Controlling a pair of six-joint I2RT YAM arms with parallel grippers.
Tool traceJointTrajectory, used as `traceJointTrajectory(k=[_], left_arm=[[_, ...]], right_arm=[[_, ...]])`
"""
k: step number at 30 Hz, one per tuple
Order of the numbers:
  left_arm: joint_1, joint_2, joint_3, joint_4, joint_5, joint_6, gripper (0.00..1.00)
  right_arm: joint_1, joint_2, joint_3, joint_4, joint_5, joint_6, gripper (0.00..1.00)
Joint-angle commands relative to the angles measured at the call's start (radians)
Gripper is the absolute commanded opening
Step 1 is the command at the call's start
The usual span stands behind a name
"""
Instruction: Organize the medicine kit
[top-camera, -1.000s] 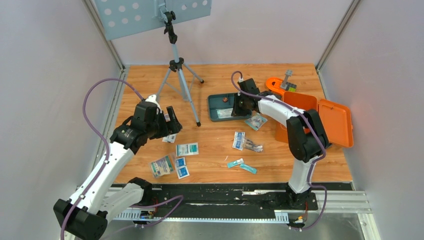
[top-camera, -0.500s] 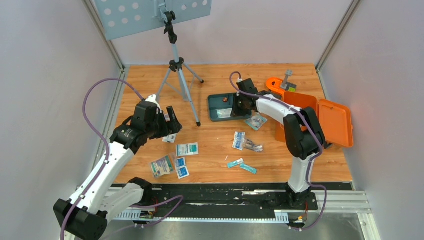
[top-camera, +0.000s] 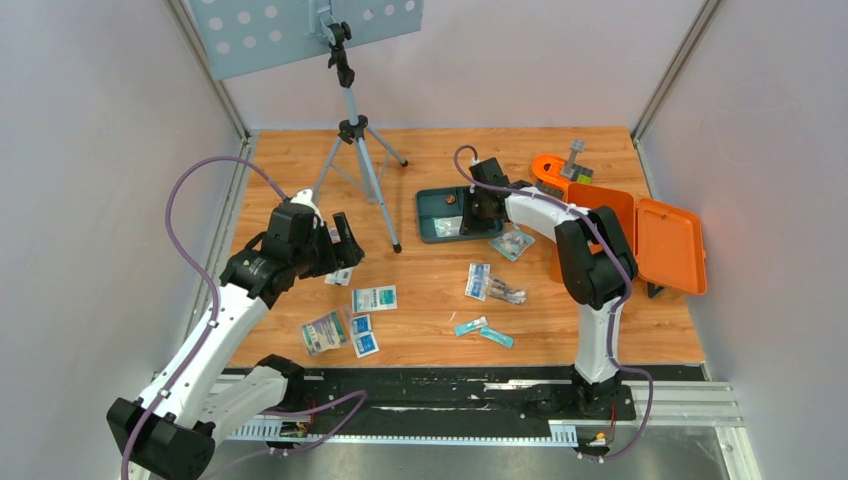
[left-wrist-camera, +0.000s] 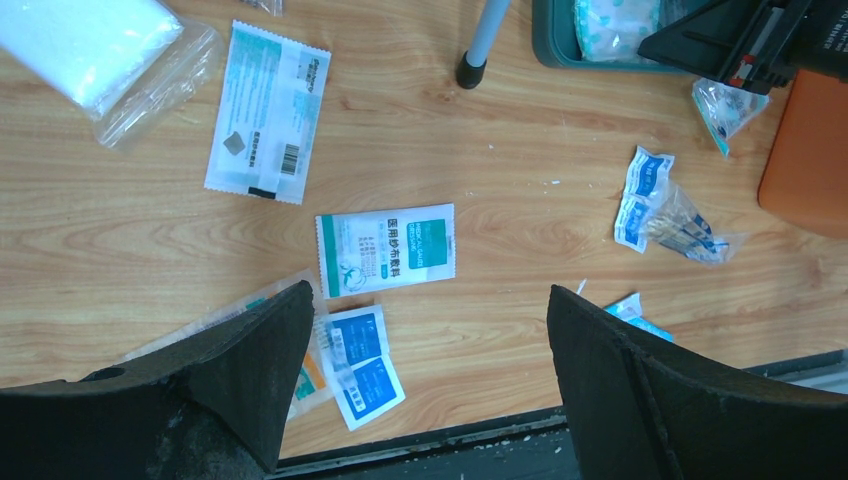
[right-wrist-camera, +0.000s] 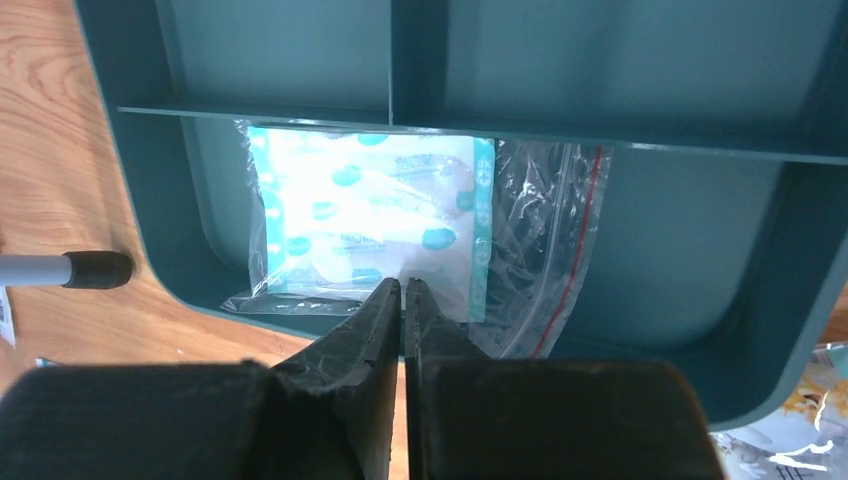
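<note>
The medicine kit (top-camera: 665, 240), an orange box with its lid open, stands at the right; its corner shows in the left wrist view (left-wrist-camera: 812, 150). Left of it lies the dark teal divided tray (top-camera: 432, 215). My right gripper (top-camera: 474, 210) is shut over the tray's near wall (right-wrist-camera: 180, 270), its tips (right-wrist-camera: 404, 290) at the near edge of a clear zip bag with a white and teal packet (right-wrist-camera: 370, 215) lying in the tray's near compartment. The bag's edge is pinched between the fingers. My left gripper (top-camera: 345, 240) hangs open above loose sachets, its jaws (left-wrist-camera: 428, 292) wide and empty.
Loose on the wood are a white-green sachet (left-wrist-camera: 385, 250), two blue sachets (left-wrist-camera: 362, 365), a long white sachet (left-wrist-camera: 268, 110), bagged items (top-camera: 497, 285) and teal strips (top-camera: 485, 330). A tripod (top-camera: 352, 130) stands at the back centre. A small orange curved piece (top-camera: 548, 168) sits behind the kit.
My right arm has shifted a little to the left over the tray, still shut. The left arm has not moved.
</note>
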Motion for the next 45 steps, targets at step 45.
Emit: traceJointTrajectory(k=[45], left_arm=[[0.004,-0.041,0.028,0.003,0.0,0.024,0.95]], right_arm=[[0.253,-0.699,-0.651,-0.084,0.093,0.424,0.42]])
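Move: The left teal sachet lies about 24 cm back from the right hand, 1 cm to its left and 3 cm below. At table level, the blue packet is some 13 cm back and level sideways, the swab bag 15 cm back and 7 cm right. The gauze bag in the tray is just below the hand, 1 cm ahead and 3 cm left. From the left hand, that sachet is roughly 8 cm back, 29 cm right and 19 cm below. With its nearly shut fingertips, the right hand presses the near edge of the gauze bag about 1 cm further down into the tray, then lifts clear, the fingers parting to under half open. It rises some 13 cm, tilting its tips forward, then sweeps about 20 cm back past the blue packet towards the teal sachets, sinking and tipping downward again on the way. ##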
